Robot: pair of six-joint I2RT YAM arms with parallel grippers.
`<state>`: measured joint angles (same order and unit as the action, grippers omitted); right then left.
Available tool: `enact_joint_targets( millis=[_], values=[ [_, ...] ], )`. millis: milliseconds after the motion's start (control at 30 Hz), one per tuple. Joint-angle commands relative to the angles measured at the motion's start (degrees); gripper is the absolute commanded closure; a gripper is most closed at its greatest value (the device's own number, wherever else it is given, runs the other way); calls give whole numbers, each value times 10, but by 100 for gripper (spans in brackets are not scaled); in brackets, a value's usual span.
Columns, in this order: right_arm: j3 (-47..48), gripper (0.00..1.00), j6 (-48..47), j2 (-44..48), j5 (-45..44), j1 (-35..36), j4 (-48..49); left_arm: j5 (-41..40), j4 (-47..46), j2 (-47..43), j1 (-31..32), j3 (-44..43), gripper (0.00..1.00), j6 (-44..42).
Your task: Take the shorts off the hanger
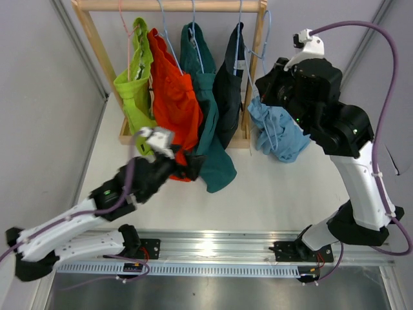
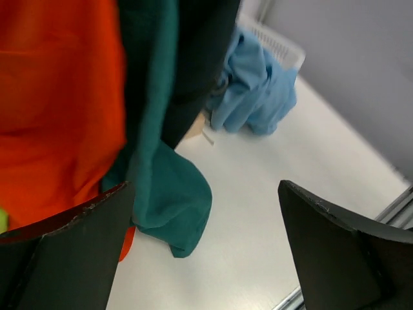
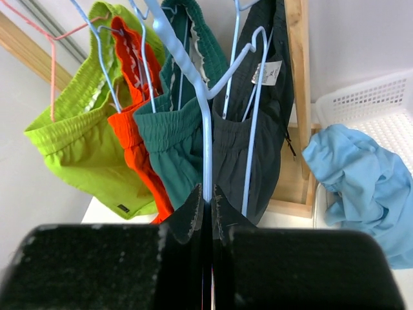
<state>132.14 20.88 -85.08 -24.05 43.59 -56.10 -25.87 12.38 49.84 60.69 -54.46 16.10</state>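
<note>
Lime green shorts (image 1: 135, 90), orange-red shorts (image 1: 173, 97), teal shorts (image 1: 206, 123) and dark navy shorts (image 1: 229, 90) hang on hangers from the wooden rack (image 1: 171, 5). Light blue shorts (image 1: 281, 132) lie crumpled to the right of the rack, off any hanger. My right gripper (image 3: 207, 194) is shut on the thin bar of a bare light blue hanger (image 3: 206, 129), near the rack's right post. My left gripper (image 2: 203, 187) stands wide open, low by the hem of the teal shorts (image 2: 171, 200), holding nothing.
A white slatted basket (image 3: 381, 103) stands right of the rack, under the light blue shorts (image 3: 361, 181). The rack's right post (image 3: 298, 77) rises between them and the navy pair. Grey walls close in on both sides.
</note>
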Motion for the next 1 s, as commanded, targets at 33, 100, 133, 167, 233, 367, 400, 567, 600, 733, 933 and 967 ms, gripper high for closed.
enact_joint_targets(
  millis=[33, 100, 133, 167, 233, 367, 400, 567, 600, 733, 933, 967],
  values=[
    [21, 100, -10, -9, -24, -10, 57, -79, 112, -129, 4, 22, 1, 52],
    [6, 100, -10, -11, -31, -19, 70, -93, 148, -154, 4, 21, 1, 55],
    [1, 100, -12, -16, -34, -23, 84, -97, 174, -174, 4, 21, 1, 57],
    [-5, 100, -15, -18, -39, -27, 91, -103, 185, -183, 4, 21, 1, 57],
    [-5, 100, -15, -36, -41, -47, 106, -106, 204, -197, 4, 33, 1, 54],
    [9, 100, -18, -77, -21, -88, 136, -124, 233, -218, 3, 46, 1, 65],
    [31, 100, -11, -90, -2, -98, 137, -122, 236, -219, 4, 45, 1, 71],
    [114, 100, 4, -174, 30, -129, 120, -103, 230, -222, 4, 53, 1, 68],
    [113, 100, 4, -177, 31, -130, 126, -102, 227, -222, 4, 55, 1, 65],
    [118, 100, 5, -196, 37, -131, 161, -94, 224, -215, 4, 56, 1, 60],
    [101, 100, 1, -193, 6, -112, 194, -92, 226, -214, 4, 52, 1, 59],
    [92, 100, -13, -191, -17, -99, 201, -90, 225, -215, 4, 56, 1, 58]
  ],
)
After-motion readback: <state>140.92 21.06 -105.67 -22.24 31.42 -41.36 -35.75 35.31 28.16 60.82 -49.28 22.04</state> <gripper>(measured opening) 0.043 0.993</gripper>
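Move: The gap at the right end of the rack's rod, for the blue hanger already pinched in the right hand, lies nearly straight ahead of that hand, some 23 cm out and 6 cm higher. The black shorts hang about 22 cm ahead, 4 cm left and 12 cm lower; the right post is about 20 cm ahead, 4 cm right. The removed blue shorts lie 17 cm ahead, 18 cm right, far below. From the empty left hand the gap is roughly 32 cm ahead, 16 cm right, 27 cm up. Forward goes the right hand, about 15 cm towards the rod's right end beside the black shorts, dipping a few centimetres late and starting to rise again, while it turns some 10 degrees clockwise and keeps its pinch on the empty blue hanger. The left hand, open and empty, swings about 11 cm left and slightly back, rising briefly before it sinks and stops clear of the shorts. ##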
